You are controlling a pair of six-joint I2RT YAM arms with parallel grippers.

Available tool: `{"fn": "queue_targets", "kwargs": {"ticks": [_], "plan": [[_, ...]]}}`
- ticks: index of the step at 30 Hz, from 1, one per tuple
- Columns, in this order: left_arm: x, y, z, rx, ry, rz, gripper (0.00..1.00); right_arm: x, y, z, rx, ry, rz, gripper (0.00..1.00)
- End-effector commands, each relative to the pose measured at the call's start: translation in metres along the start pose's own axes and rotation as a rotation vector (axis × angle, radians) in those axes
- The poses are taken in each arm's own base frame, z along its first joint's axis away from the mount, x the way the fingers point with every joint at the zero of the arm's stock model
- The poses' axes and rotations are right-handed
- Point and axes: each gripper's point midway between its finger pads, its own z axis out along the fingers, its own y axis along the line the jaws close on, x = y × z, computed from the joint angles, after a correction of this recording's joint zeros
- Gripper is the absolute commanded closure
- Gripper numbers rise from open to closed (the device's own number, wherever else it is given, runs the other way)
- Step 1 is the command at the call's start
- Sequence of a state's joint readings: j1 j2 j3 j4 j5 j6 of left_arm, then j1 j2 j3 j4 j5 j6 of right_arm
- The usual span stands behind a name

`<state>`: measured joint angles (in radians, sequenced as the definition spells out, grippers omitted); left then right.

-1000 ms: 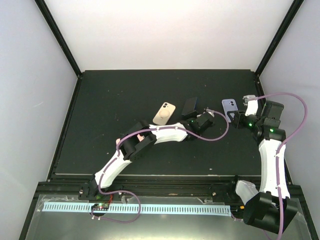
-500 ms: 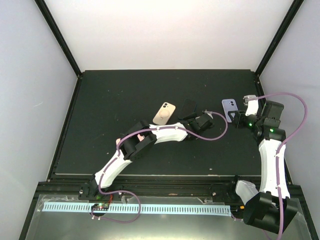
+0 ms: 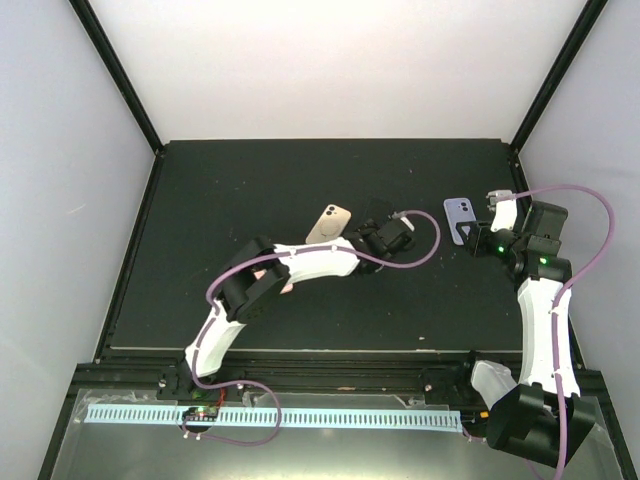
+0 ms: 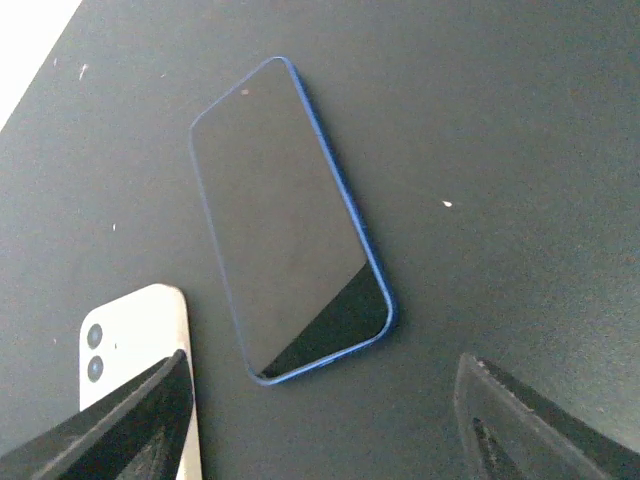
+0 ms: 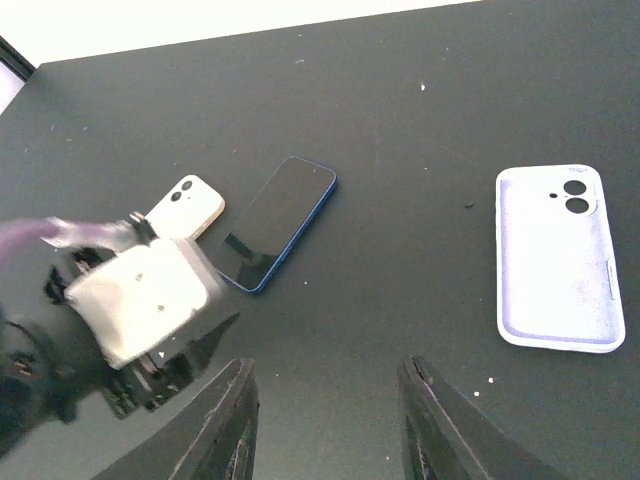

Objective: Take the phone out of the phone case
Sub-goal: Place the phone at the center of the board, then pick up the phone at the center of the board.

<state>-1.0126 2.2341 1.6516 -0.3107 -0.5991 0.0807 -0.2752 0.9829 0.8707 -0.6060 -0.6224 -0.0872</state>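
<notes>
The phone (image 4: pixel 285 220), dark-screened with a blue rim, lies flat and face up on the black table (image 4: pixel 520 150), out of its case. It also shows in the top view (image 3: pixel 375 213) and the right wrist view (image 5: pixel 275 225). My left gripper (image 4: pixel 322 400) hovers open just short of the phone's near end, holding nothing. The empty lavender phone case (image 5: pixel 555 255) lies inside up to the right (image 3: pixel 460 213). My right gripper (image 5: pixel 325 400) stands open above bare table between phone and case, seen in the top view (image 3: pixel 470 238) close beside the case.
A cream phone-shaped item with two camera lenses (image 4: pixel 140 350) lies just left of the phone, partly under my left finger's view (image 3: pixel 330 225). White walls and black corner posts bound the table at the back and sides.
My left gripper has opened and let go of the phone, which was propped up and now lies flat. The left arm has drawn back to the left. The right arm has not moved.
</notes>
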Motion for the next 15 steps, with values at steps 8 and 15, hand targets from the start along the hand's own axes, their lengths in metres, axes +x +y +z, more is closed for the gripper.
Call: {"fn": "queue_targets", "kwargs": {"ticks": [8,15], "plan": [[0.028,0.075,-0.013,0.163,0.125,-0.333,0.02,-0.003,-0.002,0.002,0.000,-0.005,-0.011,0.61],[0.065,0.101,0.011,0.247,0.259,-0.426,0.01,-0.001,-0.002,0.003,-0.002,-0.003,-0.014,0.60]]}}
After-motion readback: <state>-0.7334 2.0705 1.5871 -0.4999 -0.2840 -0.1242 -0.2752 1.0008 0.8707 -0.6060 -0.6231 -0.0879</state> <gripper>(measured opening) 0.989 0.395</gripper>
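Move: The beige phone lies about 7 cm ahead and 9 cm to the left of the left hand, some 5 cm below it. The bare dark phone, already laid down, is about 9 cm ahead and 3 cm right of that hand; the pink phone is roughly 9 cm back and 25 cm to its left, both equally low. From the right hand, the beige phone lies some 11 cm ahead, 30 cm left and 18 cm below. Towards the beige phone swings the left hand, away from the dark one it has already let go of: roughly 10 cm left and 5 cm forward, first rising some 3 cm, then sinking by about half that. Meanwhile the already parted fingers open fully, tipping about 15 degrees further down and turning counter-clockwise about as much, to end spread above the beige phone without visible contact. ##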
